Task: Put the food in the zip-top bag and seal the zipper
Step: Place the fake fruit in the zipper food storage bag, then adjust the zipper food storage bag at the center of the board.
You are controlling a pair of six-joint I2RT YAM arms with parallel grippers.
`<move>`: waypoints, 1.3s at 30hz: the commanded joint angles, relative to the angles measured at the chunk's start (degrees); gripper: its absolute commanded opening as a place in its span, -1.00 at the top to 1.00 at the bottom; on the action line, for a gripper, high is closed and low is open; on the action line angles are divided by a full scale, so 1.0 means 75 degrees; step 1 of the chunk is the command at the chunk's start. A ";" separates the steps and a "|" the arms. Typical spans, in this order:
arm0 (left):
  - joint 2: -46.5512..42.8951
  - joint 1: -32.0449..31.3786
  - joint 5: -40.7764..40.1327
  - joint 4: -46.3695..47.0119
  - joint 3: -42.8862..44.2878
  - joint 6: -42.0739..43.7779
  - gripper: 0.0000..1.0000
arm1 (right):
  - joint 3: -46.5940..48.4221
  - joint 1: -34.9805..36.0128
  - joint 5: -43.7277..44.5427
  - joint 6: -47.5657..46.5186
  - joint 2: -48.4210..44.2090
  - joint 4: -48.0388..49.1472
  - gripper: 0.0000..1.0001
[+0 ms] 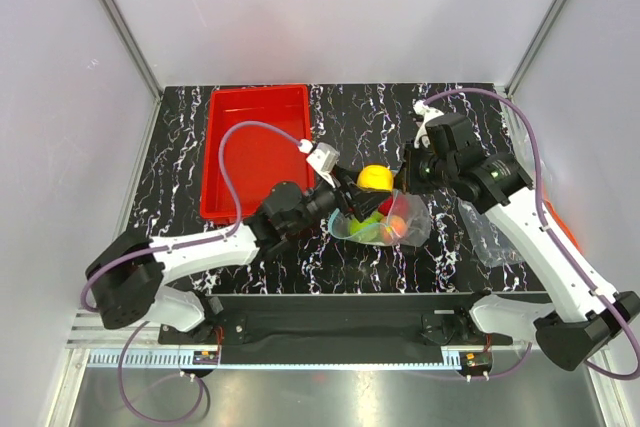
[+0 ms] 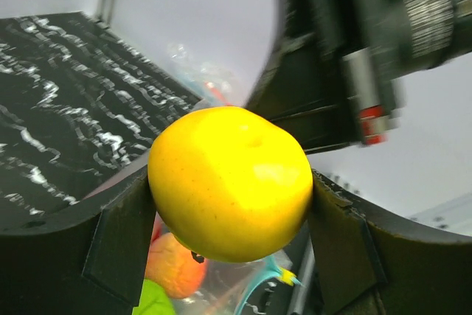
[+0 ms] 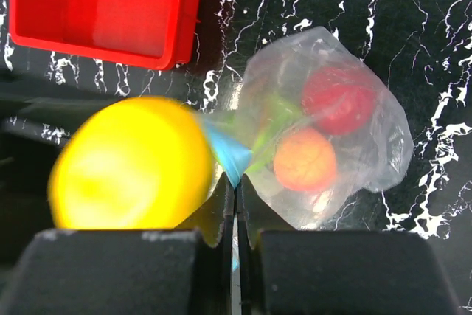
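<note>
My left gripper (image 2: 232, 204) is shut on the yellow pear (image 2: 230, 181), one piece of the food, and holds it above the mouth of the zip-top bag (image 1: 385, 219). The pear (image 1: 374, 178) also shows in the top view, and it is a blur (image 3: 129, 164) in the right wrist view. My right gripper (image 3: 236, 186) is shut on the light-blue zipper (image 3: 227, 154) at the bag's edge and lifts it. Inside the clear bag (image 3: 383, 145) lie a red apple (image 3: 338, 97), an orange peach (image 3: 304, 160) and green pieces (image 3: 269, 119). The peach (image 2: 173, 263) and a green piece (image 2: 156, 302) show below the pear.
An empty red bin (image 1: 255, 152) stands at the back left of the black marbled table (image 1: 440, 257). More clear plastic (image 1: 490, 237) with an orange-red strip lies at the right, under my right arm. White walls close in the table on three sides.
</note>
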 commanded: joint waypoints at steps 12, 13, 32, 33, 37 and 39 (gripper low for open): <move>0.0116 -0.0844 -0.2105 -0.1135 0.0427 0.1869 -0.86 | -0.0178 -0.0030 0.0494 0.0233 -0.0663 0.0154 1.00; 0.0069 -0.0844 -0.2117 -0.1276 0.0451 0.1764 -0.92 | -0.0189 -0.0030 0.0494 0.0233 -0.0697 0.0166 1.00; -0.1174 -0.0447 -0.2930 -0.7837 0.2677 0.1038 -0.98 | -0.0646 -0.0030 0.0681 0.0186 -0.0873 0.0365 1.00; -0.1116 -0.0330 -0.2670 -0.8083 0.2689 0.0723 -0.97 | -0.0635 -0.0030 0.0670 0.0174 -0.0885 0.0365 1.00; -0.0893 0.0035 -0.1638 -0.8040 0.2409 0.0392 -0.97 | -0.0600 -0.0018 0.0658 0.0197 -0.0885 0.0330 1.00; -0.0694 0.0093 -0.1403 -0.7934 0.2326 0.0345 -0.97 | -0.0600 -0.0030 0.0646 0.0209 -0.0885 0.0341 1.00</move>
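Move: The left gripper holds the yellow pear with the bag's open mouth roughly 12 cm below it, about 2 cm to the right and 1 cm back. From this hand, the peach in the bag lies about 3 cm ahead, 7 cm right and 20 cm down; the red tray's middle is some 18 cm ahead, 27 cm left and 22 cm down. From the right gripper, pinching the rim, the mouth is about 5 cm left, 2 cm back and 10 cm below. Lower the left gripper about 6 cm towards the bag's mouth and open the fingers wide to let go of the pear. Then lift back up, swing some 8 cm left off the mouth and sink again, tipping the fingers down some 30 degrees overall. Keep the right gripper pinched on the rim, easing it about 2 cm right. ##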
